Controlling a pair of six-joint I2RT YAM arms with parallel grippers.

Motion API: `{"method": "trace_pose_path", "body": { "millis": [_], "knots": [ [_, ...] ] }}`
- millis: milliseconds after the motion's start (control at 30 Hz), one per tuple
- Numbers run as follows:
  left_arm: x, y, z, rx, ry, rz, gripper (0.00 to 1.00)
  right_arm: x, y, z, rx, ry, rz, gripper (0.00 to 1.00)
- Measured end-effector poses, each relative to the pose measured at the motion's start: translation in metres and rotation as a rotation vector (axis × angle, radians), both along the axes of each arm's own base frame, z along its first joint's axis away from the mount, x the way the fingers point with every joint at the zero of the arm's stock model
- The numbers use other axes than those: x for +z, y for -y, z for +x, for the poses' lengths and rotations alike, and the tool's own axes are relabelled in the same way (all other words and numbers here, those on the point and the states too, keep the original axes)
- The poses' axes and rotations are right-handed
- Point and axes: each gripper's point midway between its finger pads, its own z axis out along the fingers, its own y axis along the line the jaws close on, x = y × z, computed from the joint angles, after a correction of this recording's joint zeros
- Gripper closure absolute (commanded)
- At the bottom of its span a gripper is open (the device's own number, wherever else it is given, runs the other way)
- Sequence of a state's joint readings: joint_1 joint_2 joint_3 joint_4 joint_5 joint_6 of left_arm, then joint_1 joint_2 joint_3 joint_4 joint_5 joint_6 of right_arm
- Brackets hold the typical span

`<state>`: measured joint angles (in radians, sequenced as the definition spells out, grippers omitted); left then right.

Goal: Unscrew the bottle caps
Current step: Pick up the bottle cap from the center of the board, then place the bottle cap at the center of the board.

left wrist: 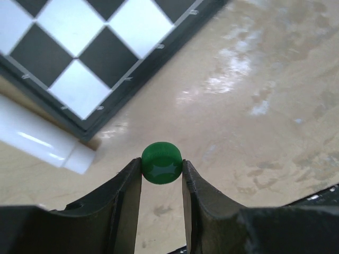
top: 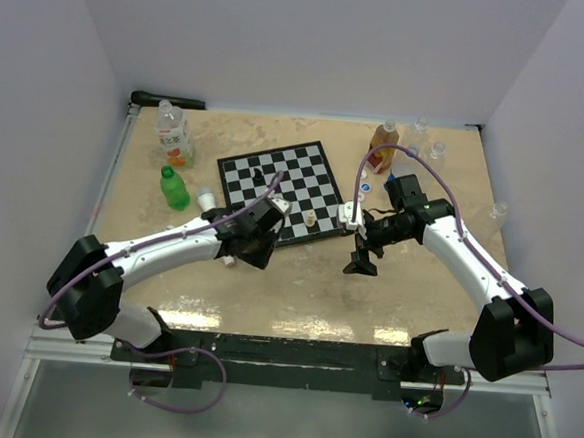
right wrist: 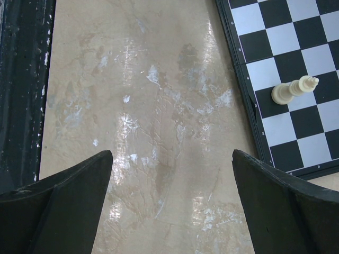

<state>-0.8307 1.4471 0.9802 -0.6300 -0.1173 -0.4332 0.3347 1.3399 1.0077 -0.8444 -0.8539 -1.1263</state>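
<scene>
A green bottle cap is pinched between the two fingers of my left gripper, held just above the bare tabletop off the chessboard's near corner. In the top view the left gripper hangs at the board's near left edge. The green bottle stands to its left, and a clear orange-labelled bottle stands behind that. An orange bottle and several clear bottles stand at the back right. My right gripper is wide open over bare table, right of the board, with nothing between its fingers.
The chessboard lies mid-table, with a cream chess piece standing on it. A white tube lies beside the board's edge near the left gripper. The table's black front edge is close to the right gripper.
</scene>
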Motion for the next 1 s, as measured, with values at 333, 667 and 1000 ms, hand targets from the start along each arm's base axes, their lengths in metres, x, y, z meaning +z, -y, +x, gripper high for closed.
{"method": "trace_pose_path", "body": {
  "millis": [333, 667, 1000],
  "knots": [
    [0.014, -0.113, 0.053, 0.354, 0.092, -0.008, 0.83, 0.0, 0.0, 0.0, 0.0, 0.0, 0.0, 0.02],
    [-0.009, -0.187, 0.099, 0.59, 0.137, 0.057, 0.82, 0.0, 0.0, 0.0, 0.0, 0.0, 0.0, 0.02],
    [-0.037, -0.195, 0.112, 0.611, 0.123, 0.128, 0.61, 0.0, 0.0, 0.0, 0.0, 0.0, -0.001, 0.02]
  ]
}}
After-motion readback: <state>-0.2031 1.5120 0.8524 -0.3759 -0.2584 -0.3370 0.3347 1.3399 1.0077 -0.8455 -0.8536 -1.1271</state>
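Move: The bare patch of table the left hand is taking the green cap to lies about 20 cm to its left, 11 cm ahead and 7 cm below. Short of the patch is the white microphone, its middle about 14 cm left and 11 cm ahead. Beyond stands the green bottle, some 25 cm left and 18 cm ahead; the lying clear bottle's white cap is 25 cm left, 10 cm ahead. From the right hand the patch is roughly 44 cm left, 10 cm ahead. The green cap, still pinched between the left fingertips, is swept quickly about 19 cm left and 11 cm forward, rising slightly as it passes over the microphone's handle, then lowered some 5 cm towards the bare table between microphone and green bottle. The hand turns about 35 degrees counter-clockwise on the way and keeps its grip. ##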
